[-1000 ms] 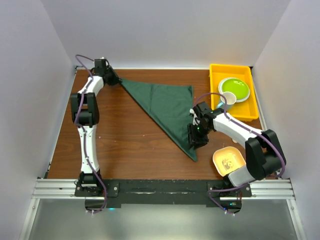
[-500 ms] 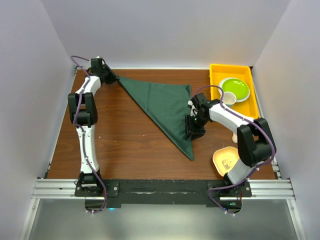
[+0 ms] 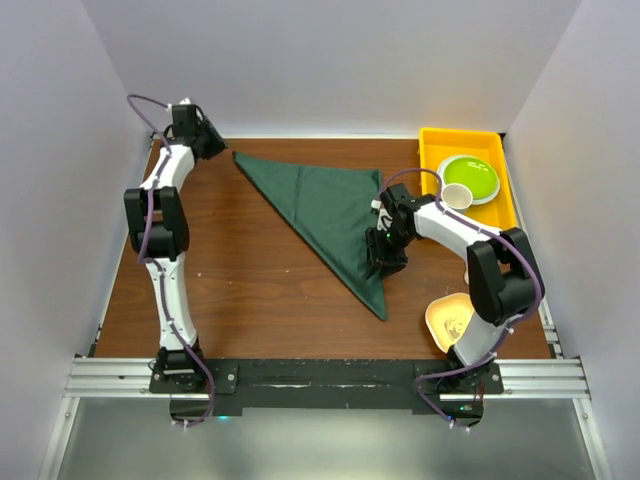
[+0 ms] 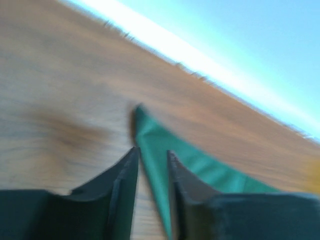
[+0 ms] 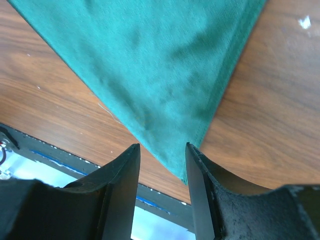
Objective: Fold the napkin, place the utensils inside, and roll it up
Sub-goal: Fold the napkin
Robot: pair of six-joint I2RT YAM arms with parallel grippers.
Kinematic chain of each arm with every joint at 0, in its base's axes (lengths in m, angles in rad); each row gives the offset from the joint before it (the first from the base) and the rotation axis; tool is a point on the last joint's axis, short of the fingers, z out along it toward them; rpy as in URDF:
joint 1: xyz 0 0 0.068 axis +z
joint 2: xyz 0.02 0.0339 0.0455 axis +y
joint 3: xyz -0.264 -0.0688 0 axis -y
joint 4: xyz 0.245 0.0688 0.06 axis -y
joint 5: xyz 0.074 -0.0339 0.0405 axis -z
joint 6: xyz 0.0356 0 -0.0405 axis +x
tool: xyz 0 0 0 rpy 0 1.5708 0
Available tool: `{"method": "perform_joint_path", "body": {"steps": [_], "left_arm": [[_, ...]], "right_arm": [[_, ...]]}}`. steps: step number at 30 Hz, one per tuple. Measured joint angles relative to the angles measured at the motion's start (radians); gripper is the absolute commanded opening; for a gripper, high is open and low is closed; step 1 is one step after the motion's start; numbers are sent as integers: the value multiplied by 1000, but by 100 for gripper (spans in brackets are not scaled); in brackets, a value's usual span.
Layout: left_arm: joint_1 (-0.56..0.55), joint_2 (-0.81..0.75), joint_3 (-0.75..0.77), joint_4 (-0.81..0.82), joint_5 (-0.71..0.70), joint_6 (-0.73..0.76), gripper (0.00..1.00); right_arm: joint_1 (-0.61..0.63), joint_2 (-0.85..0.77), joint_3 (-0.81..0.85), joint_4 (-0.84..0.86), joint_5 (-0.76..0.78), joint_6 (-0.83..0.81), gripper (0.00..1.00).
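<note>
The dark green napkin [image 3: 325, 205] lies flat on the wooden table, folded into a triangle whose long point reaches toward the near edge. My left gripper [image 3: 212, 148] hovers at the far left corner of the table, open, a short way off the napkin's left tip. In the blurred left wrist view that tip [image 4: 150, 132] shows on the table beyond the parted gripper [image 4: 152, 152]. My right gripper [image 3: 381, 262] is open above the napkin's right edge. Its wrist view shows the near point of the napkin [image 5: 150, 65] under the spread gripper [image 5: 162, 146]. Only the pale end of a utensil shows, beside my right forearm.
A yellow tray [image 3: 428, 160] at the far right holds a green plate [image 3: 470, 176] and a small white cup [image 3: 457, 195]. A pale beige bowl [image 3: 450, 318] sits near the right arm's base. White walls close in the table on three sides.
My left gripper has let go of the napkin's left tip and pulled back toward the far left corner. My right arm has shifted left and farther along the napkin's right edge.
</note>
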Motion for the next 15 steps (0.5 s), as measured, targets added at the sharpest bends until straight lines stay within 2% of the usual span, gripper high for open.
{"method": "perform_joint_path", "body": {"steps": [5, 10, 15], "left_arm": [[2, -51, -20, 159, 92, -55, 13], [-2, 23, -21, 273, 165, -130, 11], [-3, 132, -15, 274, 170, -140, 11]], "right_arm": [[0, 47, 14, 8, -18, -8, 43], [0, 82, 14, 16, -34, -7, 42], [0, 83, -4, 41, -34, -7, 41]]}}
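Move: The napkin's far-left corner lies about 4 cm ahead of the left hand, 1 cm to its right and 6 cm below. Its far-right corner is roughly 41 cm right and 3 cm back; the table's far edge runs some 10 cm ahead. The right hand hovers over the folded cloth, about 3 cm below; the near corner is some 9 cm back and 2 cm right, the bowl about 11 cm back and 18 cm right. The right fingertips sink about 2 cm onto the cloth near its tapering end and seem to press on it, half open. The left hand arcs up about 6 cm, then down some 9 cm, going forward and right by about 3 cm each towards the far-left corner as its fingers shut; it ends low over the cloth beside that corner, touch not clear. ##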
